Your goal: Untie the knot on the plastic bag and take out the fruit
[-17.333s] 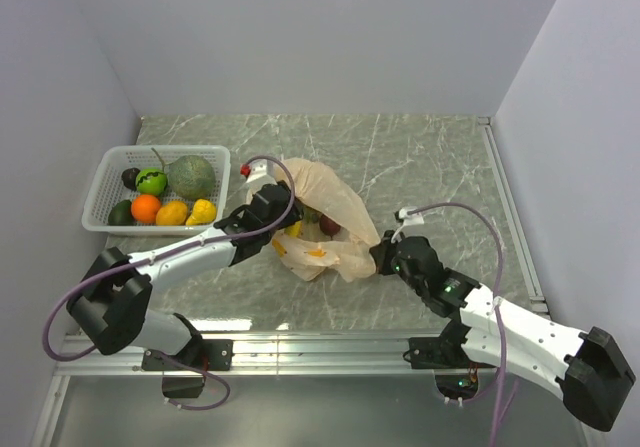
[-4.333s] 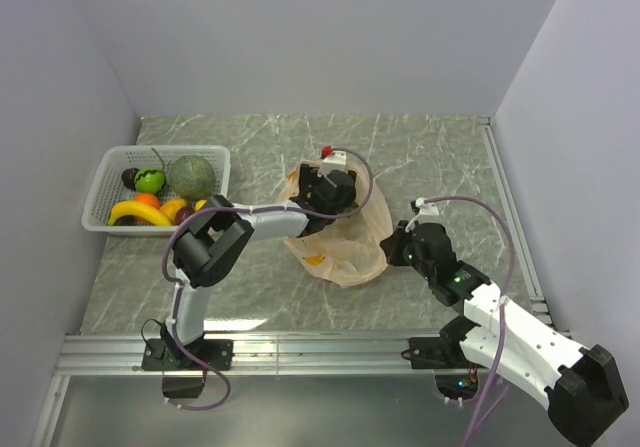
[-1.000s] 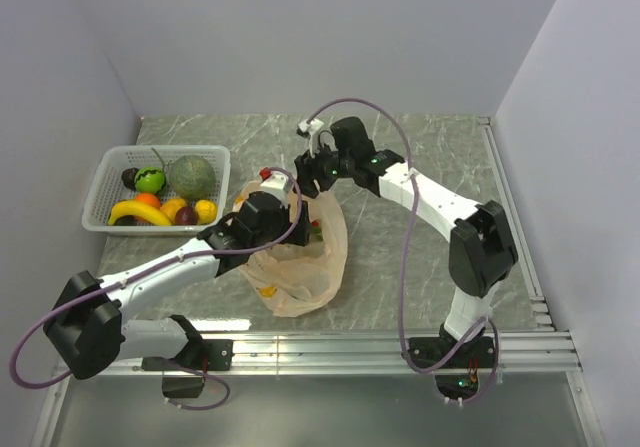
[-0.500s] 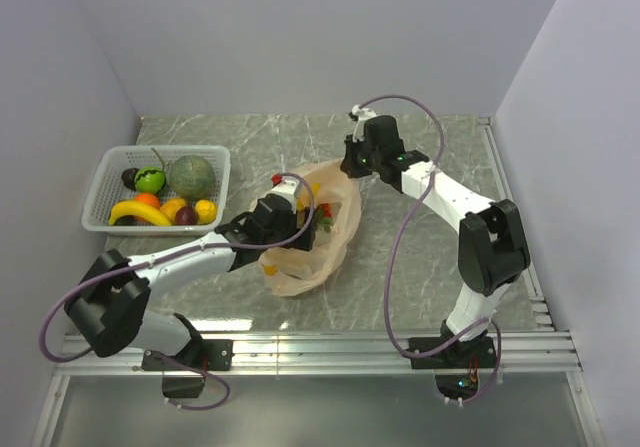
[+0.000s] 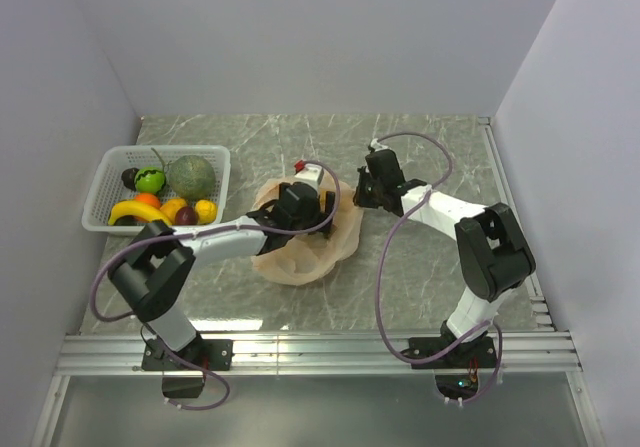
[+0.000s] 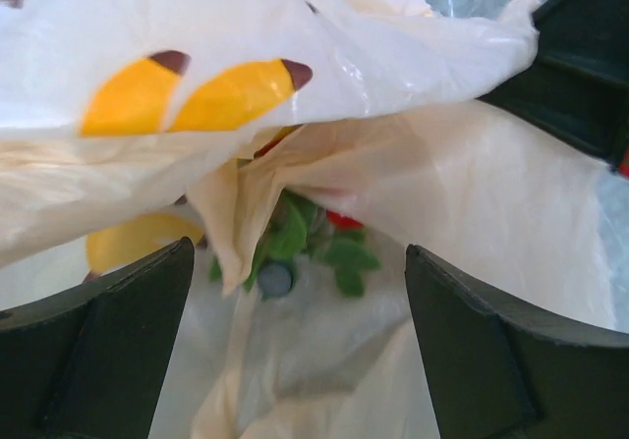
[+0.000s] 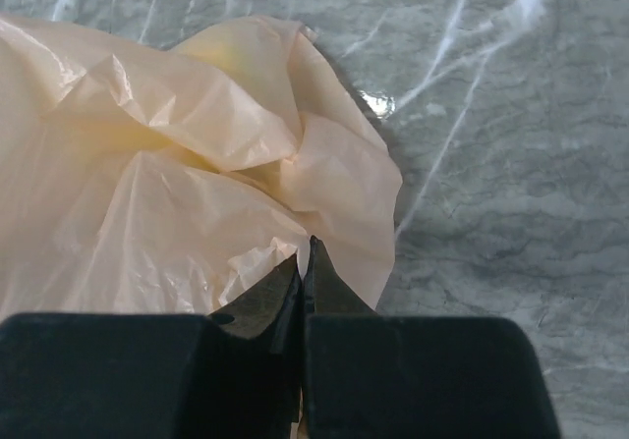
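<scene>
The pale-orange plastic bag (image 5: 305, 247) lies crumpled mid-table with its mouth gaping; no knot is in view. My left gripper (image 5: 293, 210) is pushed into the mouth, wide open and holding nothing (image 6: 300, 301). Between its fingers the left wrist view shows loose film, green leaves with a red bit (image 6: 319, 241) and a yellow fruit (image 6: 133, 245) deeper inside. My right gripper (image 5: 361, 197) is shut at the bag's far right rim, its fingertips (image 7: 307, 252) pinched on the film's edge (image 7: 246, 164).
A white basket (image 5: 108, 167) at the left holds a banana (image 5: 140, 213), an orange (image 5: 147, 200), a yellow piece (image 5: 205, 208), a purple one (image 5: 185, 214), a grey-green melon (image 5: 192, 175) and a bright green fruit (image 5: 150, 179). Walls close off the left, back and right.
My right gripper closed at the bag's rim, then came nearer and lower with it. The bag has sunk flatter, and my left gripper has pushed further into the mouth.
</scene>
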Robot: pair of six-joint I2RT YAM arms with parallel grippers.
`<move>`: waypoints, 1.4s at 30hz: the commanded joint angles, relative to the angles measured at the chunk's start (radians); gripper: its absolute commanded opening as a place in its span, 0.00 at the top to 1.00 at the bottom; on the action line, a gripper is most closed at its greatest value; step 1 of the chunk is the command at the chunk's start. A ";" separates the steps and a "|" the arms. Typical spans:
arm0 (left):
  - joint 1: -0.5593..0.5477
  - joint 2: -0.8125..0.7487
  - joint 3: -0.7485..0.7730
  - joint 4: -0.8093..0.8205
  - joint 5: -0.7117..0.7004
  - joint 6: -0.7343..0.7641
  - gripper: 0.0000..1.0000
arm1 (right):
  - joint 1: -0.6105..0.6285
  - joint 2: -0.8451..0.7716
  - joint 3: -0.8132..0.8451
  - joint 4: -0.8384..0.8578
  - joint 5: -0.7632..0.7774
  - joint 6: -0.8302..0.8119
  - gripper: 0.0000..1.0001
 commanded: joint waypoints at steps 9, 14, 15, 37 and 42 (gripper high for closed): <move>-0.033 0.185 0.119 0.058 -0.080 0.061 0.12 | -0.037 -0.088 -0.102 0.125 0.083 0.108 1.00; -0.035 0.227 0.118 0.049 -0.090 0.026 0.14 | -0.049 -0.109 -0.128 0.167 0.058 0.094 1.00; -0.033 0.239 0.125 0.043 -0.094 0.023 0.14 | -0.048 -0.111 -0.131 0.173 0.052 0.094 1.00; -0.033 0.111 0.072 -0.089 -0.085 -0.077 0.89 | -0.054 -0.287 -0.185 0.211 0.255 0.051 1.00; -0.033 -0.044 -0.044 -0.040 -0.057 -0.066 0.93 | -0.054 -0.350 -0.225 0.250 0.310 0.062 1.00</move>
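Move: Down inside the open bag, the green leaves of a fruit lie about 3 cm ahead of the open left hand, 3 cm to its right and some 8 cm below. The bag rim, already pinched in the right fingers, is about 3 cm ahead, 7 cm to the right and perhaps 2 cm lower than the left hand. From the right hand the leaves lie level fore and aft, about 4 cm left and 6 cm below. Left hand sinks about 7 cm, pinches the leaves and rises again, while right pulls the held rim up-right. ##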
